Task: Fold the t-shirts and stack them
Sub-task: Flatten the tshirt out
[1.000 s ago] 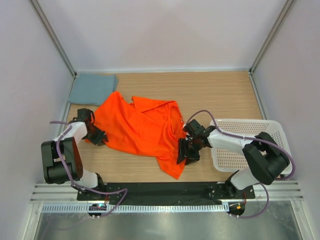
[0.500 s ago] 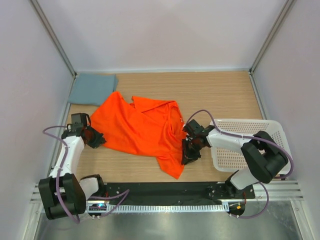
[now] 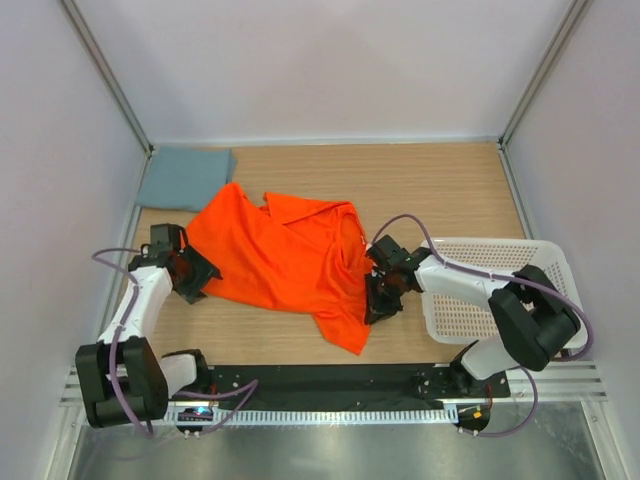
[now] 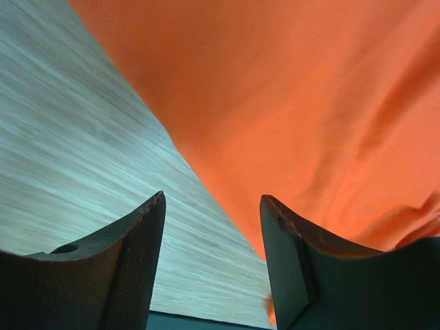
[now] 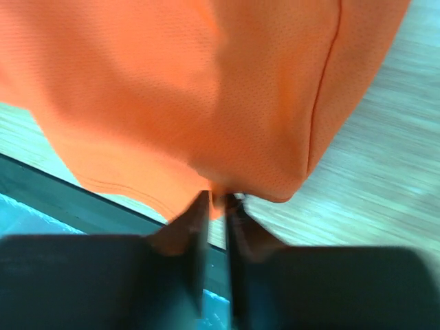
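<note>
The orange t-shirt [image 3: 285, 260] lies crumpled across the middle of the wooden table. The grey-blue t-shirt [image 3: 186, 177] lies folded at the far left corner. My left gripper [image 3: 200, 275] is open at the orange shirt's left edge; in the left wrist view [image 4: 213, 227] the shirt's edge [image 4: 289, 103] runs between the fingers, over bare wood. My right gripper [image 3: 377, 300] is shut on the orange shirt's right edge; in the right wrist view [image 5: 216, 199] the fabric [image 5: 206, 89] is pinched between the fingers.
A white perforated basket [image 3: 500, 290] stands at the right, under my right arm. White walls close in the table on three sides. A black rail [image 3: 320, 380] runs along the near edge.
My left arm has risen slightly at the orange shirt's left edge. My right gripper has shifted slightly and stays on the shirt's right edge.
</note>
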`<state>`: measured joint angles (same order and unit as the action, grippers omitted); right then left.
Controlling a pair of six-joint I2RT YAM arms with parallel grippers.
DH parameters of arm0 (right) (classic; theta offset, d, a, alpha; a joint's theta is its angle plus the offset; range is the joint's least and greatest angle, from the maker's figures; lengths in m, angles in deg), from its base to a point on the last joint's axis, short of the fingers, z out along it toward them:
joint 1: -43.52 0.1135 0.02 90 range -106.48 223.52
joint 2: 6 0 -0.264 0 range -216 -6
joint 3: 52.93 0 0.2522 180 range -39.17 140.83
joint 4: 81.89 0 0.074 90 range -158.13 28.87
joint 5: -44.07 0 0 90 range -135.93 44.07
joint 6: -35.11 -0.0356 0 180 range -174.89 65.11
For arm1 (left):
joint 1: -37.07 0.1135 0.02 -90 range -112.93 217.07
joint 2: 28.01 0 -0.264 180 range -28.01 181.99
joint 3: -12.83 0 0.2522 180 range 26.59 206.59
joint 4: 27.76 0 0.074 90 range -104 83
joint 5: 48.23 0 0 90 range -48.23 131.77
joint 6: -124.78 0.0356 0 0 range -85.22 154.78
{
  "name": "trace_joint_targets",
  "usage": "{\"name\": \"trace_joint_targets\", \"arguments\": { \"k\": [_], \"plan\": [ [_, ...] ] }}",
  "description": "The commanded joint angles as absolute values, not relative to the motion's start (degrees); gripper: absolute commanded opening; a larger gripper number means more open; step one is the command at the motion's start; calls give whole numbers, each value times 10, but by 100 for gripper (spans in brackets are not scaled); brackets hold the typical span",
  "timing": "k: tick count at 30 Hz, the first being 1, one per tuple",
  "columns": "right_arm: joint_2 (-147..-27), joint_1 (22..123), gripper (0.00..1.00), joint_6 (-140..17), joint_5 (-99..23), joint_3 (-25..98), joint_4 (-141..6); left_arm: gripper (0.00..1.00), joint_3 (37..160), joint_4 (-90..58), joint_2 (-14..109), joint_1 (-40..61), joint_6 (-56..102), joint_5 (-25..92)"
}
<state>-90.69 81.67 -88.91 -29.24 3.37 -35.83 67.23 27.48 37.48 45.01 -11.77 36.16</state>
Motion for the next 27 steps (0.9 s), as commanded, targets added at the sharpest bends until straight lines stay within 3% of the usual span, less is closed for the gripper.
{"name": "trace_joint_targets", "arguments": {
  "k": [1, 3, 6, 15, 16, 19, 22, 27],
  "plan": [
    [-863, 819, 26, -859, -327, 71, -330, 58, 653, 216, 411, 453, -151, 369],
    [-855, 819, 47, -849, -341, 81, -310, 56, 657, 202, 439, 454, -151, 361],
    [-850, 819, 54, -835, -331, 74, -311, 54, 676, 191, 503, 456, -139, 361],
    [-898, 824, 52, -851, -305, 58, -352, 41, 687, 161, 568, 457, -119, 386],
    [-899, 828, 52, -850, -307, 59, -350, 34, 686, 157, 569, 457, -116, 384],
    [-904, 838, 56, -842, -315, 60, -343, 27, 684, 151, 579, 457, -105, 383],
    [-911, 859, 60, -840, -321, 58, -339, 8, 682, 153, 574, 457, -95, 373],
    [-927, 881, 62, -856, -337, 52, -349, 0, 668, 168, 515, 456, -90, 375]
  ]
}}
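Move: The t-shirt's left near edge lies about 2 cm ahead of the open left hand and 6 cm below it; the folded blue cloth is some 25 cm ahead and 5 cm to its left, about 6 cm lower. The right hand's nearly shut fingertips are at the shirt's near right edge, with the spot it goes back to about 1 cm back and 1 cm left. The shirt's near tip is 8 cm back and 3 cm left, the basket 6 cm ahead and 28 cm right. The shirt's left near edge gets pinched by the left hand, which drops about 5 cm onto it with fingers open, then slides some 2 cm forward at that height while closing on the cloth. At the near right edge the right hand opens and lets go, rises about 2.5 cm and slightly forward, then sinks and draws back, ending a bit left of its start, fingers open, turned slightly counter-clockwise. ##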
